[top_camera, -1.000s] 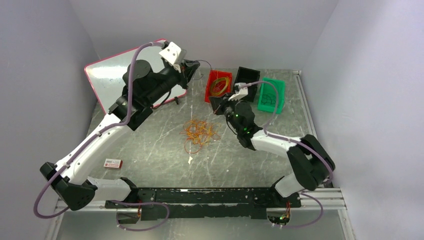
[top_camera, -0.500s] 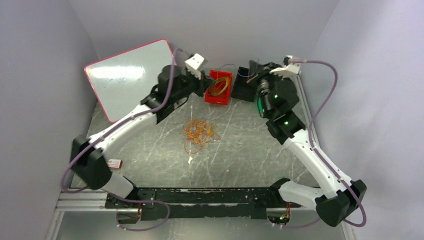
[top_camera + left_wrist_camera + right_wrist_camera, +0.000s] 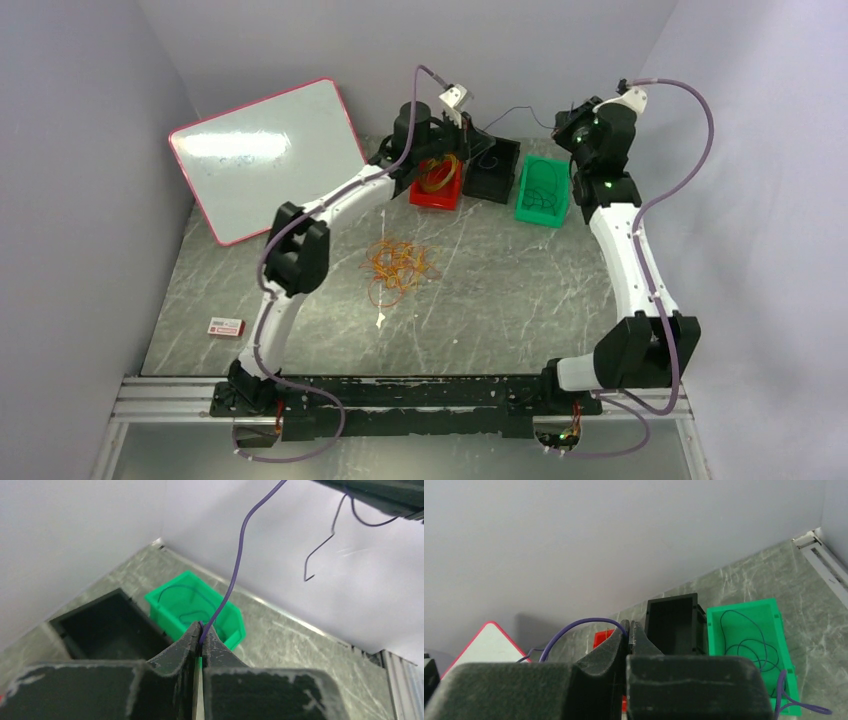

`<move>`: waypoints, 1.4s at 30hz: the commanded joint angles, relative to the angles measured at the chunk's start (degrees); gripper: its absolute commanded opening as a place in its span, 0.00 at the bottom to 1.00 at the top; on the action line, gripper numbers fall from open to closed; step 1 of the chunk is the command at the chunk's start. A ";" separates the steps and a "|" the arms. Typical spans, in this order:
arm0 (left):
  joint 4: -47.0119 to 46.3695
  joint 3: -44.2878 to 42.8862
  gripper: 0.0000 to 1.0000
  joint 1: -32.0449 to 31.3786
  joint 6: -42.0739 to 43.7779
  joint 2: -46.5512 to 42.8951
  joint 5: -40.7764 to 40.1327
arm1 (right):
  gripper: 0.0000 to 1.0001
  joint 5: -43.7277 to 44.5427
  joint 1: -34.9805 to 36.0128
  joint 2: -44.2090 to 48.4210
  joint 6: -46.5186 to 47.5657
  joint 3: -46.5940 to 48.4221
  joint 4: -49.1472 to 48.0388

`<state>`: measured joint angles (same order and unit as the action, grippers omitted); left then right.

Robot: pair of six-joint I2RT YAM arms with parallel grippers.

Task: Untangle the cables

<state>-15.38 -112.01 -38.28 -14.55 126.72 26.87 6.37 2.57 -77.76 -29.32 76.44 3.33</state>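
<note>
A thin purple cable [image 3: 517, 110] hangs in the air between my two grippers at the back of the table. My left gripper [image 3: 472, 127] is above the red and black bins, shut on one end of this cable [image 3: 235, 570], which rises from its tips [image 3: 201, 631]. Above the green bin, my right gripper [image 3: 563, 122] is shut on the other end [image 3: 574, 626], which arcs leftward from its tips [image 3: 629, 630]. A tangle of orange and yellow cables [image 3: 400, 265] lies mid-table, away from both grippers.
A red bin [image 3: 422, 193] holds yellow and orange loops. Beside it stand a black bin [image 3: 495, 172] and a green bin [image 3: 528, 214] with dark cables [image 3: 744, 645]. A pink-edged whiteboard [image 3: 262, 155] leans at the back left. A small red-white block [image 3: 226, 326] lies front left.
The right arm swung toward the back wall. The left gripper moved right over the red and black bins, the right one went to the far right, and the purple cable between them drew out.
</note>
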 commanded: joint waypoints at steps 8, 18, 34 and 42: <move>-14.20 -22.97 0.07 -2.29 -9.68 23.27 7.77 | 0.00 -21.68 -10.10 -8.54 -2.32 5.07 -1.03; -14.35 -13.27 0.07 -3.49 -3.15 19.43 3.21 | 0.00 -22.91 -11.81 -20.37 -0.53 4.81 3.15; -12.83 -3.45 0.07 -3.12 2.15 11.03 3.31 | 0.00 -5.97 -7.02 -34.62 4.79 7.84 12.86; -11.83 0.43 0.07 -3.01 3.27 9.15 3.96 | 0.00 -6.21 -5.16 -37.58 5.90 7.25 12.58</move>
<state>-26.70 -112.64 -41.41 -12.97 138.54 30.09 -1.41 -3.18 -114.17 -24.82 83.05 15.11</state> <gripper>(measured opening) 0.077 0.017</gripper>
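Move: The right hand, pinching the purple cable, has the green bin about 34 cm below it, some 8 cm ahead and 5 cm to its right; the black bin lies roughly 11 cm ahead and 6 cm left of that hand, just as low. From the left hand, holding the same cable, the green bin is about 8 cm ahead, 15 cm right and 26 cm down; the black bin is 13 cm ahead and 4 cm right, the red bin 12 cm ahead and 8 cm left. The right hand keeps its pinch on the purple cable and eases forward and a little right, then sinks steeply towards the green bin, about 30 cm down in all, its fingers tipping some 40 degrees downward. The left hand, still shut on the same cable, follows right and down by some 8 and 11 cm, then rises and drifts back left a few centimetres before sinking slightly again beside the green bin, above the black one. ##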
